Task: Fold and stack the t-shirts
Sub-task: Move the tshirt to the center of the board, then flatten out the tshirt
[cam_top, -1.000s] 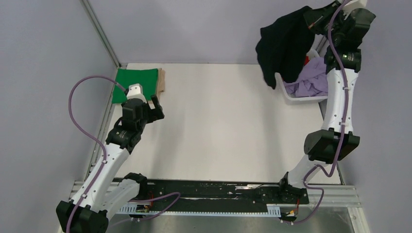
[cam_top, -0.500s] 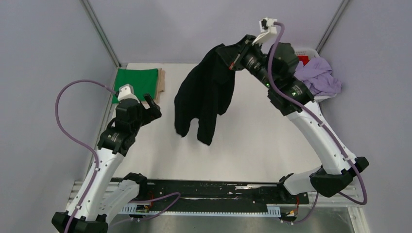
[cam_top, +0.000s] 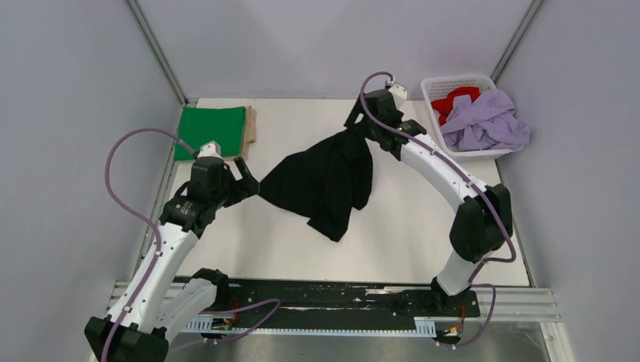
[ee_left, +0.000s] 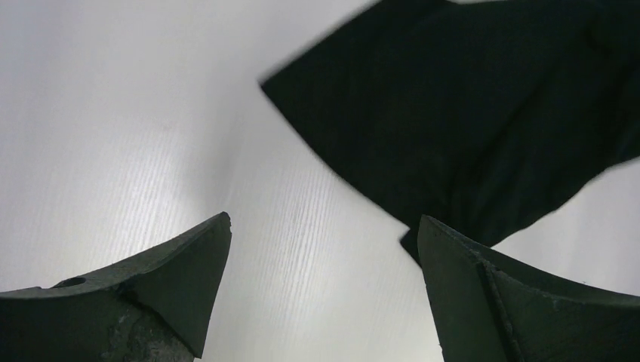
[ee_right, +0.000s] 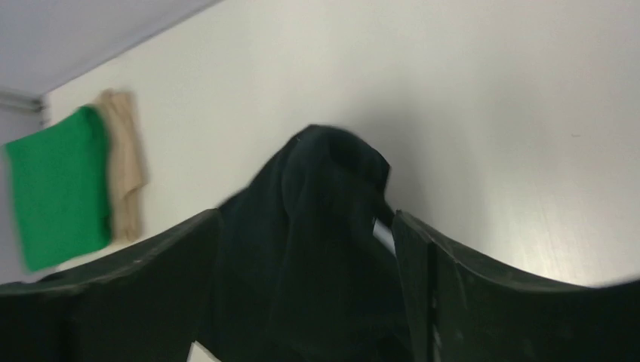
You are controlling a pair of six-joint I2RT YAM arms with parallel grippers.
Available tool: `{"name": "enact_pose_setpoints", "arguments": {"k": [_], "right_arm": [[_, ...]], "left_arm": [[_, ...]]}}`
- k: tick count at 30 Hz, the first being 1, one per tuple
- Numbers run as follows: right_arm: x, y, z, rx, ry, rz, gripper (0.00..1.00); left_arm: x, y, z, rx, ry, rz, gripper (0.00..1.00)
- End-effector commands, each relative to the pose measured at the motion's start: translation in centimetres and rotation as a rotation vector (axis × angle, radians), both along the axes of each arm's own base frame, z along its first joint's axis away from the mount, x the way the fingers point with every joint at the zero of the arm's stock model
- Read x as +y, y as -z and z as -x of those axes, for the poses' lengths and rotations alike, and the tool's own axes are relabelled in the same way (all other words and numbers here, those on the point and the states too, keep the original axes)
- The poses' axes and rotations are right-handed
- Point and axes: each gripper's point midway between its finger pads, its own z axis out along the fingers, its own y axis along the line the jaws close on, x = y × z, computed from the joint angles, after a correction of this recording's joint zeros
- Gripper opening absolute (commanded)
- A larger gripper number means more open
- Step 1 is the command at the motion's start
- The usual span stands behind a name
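A large black t-shirt point(cam_top: 324, 181) lies crumpled across the middle of the table, its top bunched up at my right gripper point(cam_top: 355, 124). In the right wrist view the jaws of that gripper point(ee_right: 306, 215) stand apart, with the black cloth point(ee_right: 317, 249) loose between the fingers. My left gripper point(cam_top: 249, 177) is open just left of the shirt's left corner. In its wrist view the gripper point(ee_left: 324, 219) has bare table between its fingers and the black shirt point(ee_left: 468, 113) just ahead. A folded green t-shirt point(cam_top: 211, 130) lies on a tan one point(cam_top: 251, 127) at the back left.
A white lattice basket point(cam_top: 434, 87) at the back right holds a lilac t-shirt point(cam_top: 487, 121) and a red one point(cam_top: 453, 99). Grey walls close in the table on the left, back and right. A black rail runs along the near edge.
My right arm swung the black shirt from over the basket to the table's middle and lowered it; its jaws have parted. My left gripper edged toward the shirt's corner.
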Motion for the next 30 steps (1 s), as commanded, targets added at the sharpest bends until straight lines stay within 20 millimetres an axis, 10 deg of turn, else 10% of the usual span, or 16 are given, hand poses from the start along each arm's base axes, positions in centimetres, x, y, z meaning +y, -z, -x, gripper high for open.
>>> {"name": "enact_pose_setpoints", "arguments": {"k": [1,9,20,30], "right_arm": [[-5.9,4.5,-3.1,0.127,0.136,0.079,0.99],[-5.3,6.9,2.3,0.175,-0.042,0.285,1.0],[9.0,14.0,19.5,0.268,-0.69,0.212,0.98],[5.2,16.3,18.8,0.323,-0.413,0.19,1.0]], "left_arm": [[-2.5,3.7,0.4,0.116,0.101,0.068,1.0],[-3.8,8.5,-1.5,0.219,0.158,0.051,1.0],[-2.5,9.4,-7.8,0.195,0.076,-0.016,1.0],[-1.3,15.4,-13.4,0.382,0.06,-0.052,1.0]]}}
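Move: The black t-shirt's near corner lies about 23 cm back, 8 cm left and 24 cm below the right hand; the laundry basket stands some 7 cm farther out and 30 cm right of that hand, about 20 cm lower. From the left hand, the shirt's left corner is roughly 9 cm ahead, 3 cm right and 19 cm down, and the green stack about 20 cm ahead and 6 cm left, some 18 cm below. Right opens fully, sweeps back about 20 cm and down towards near corner; left sinks forward towards left corner. ##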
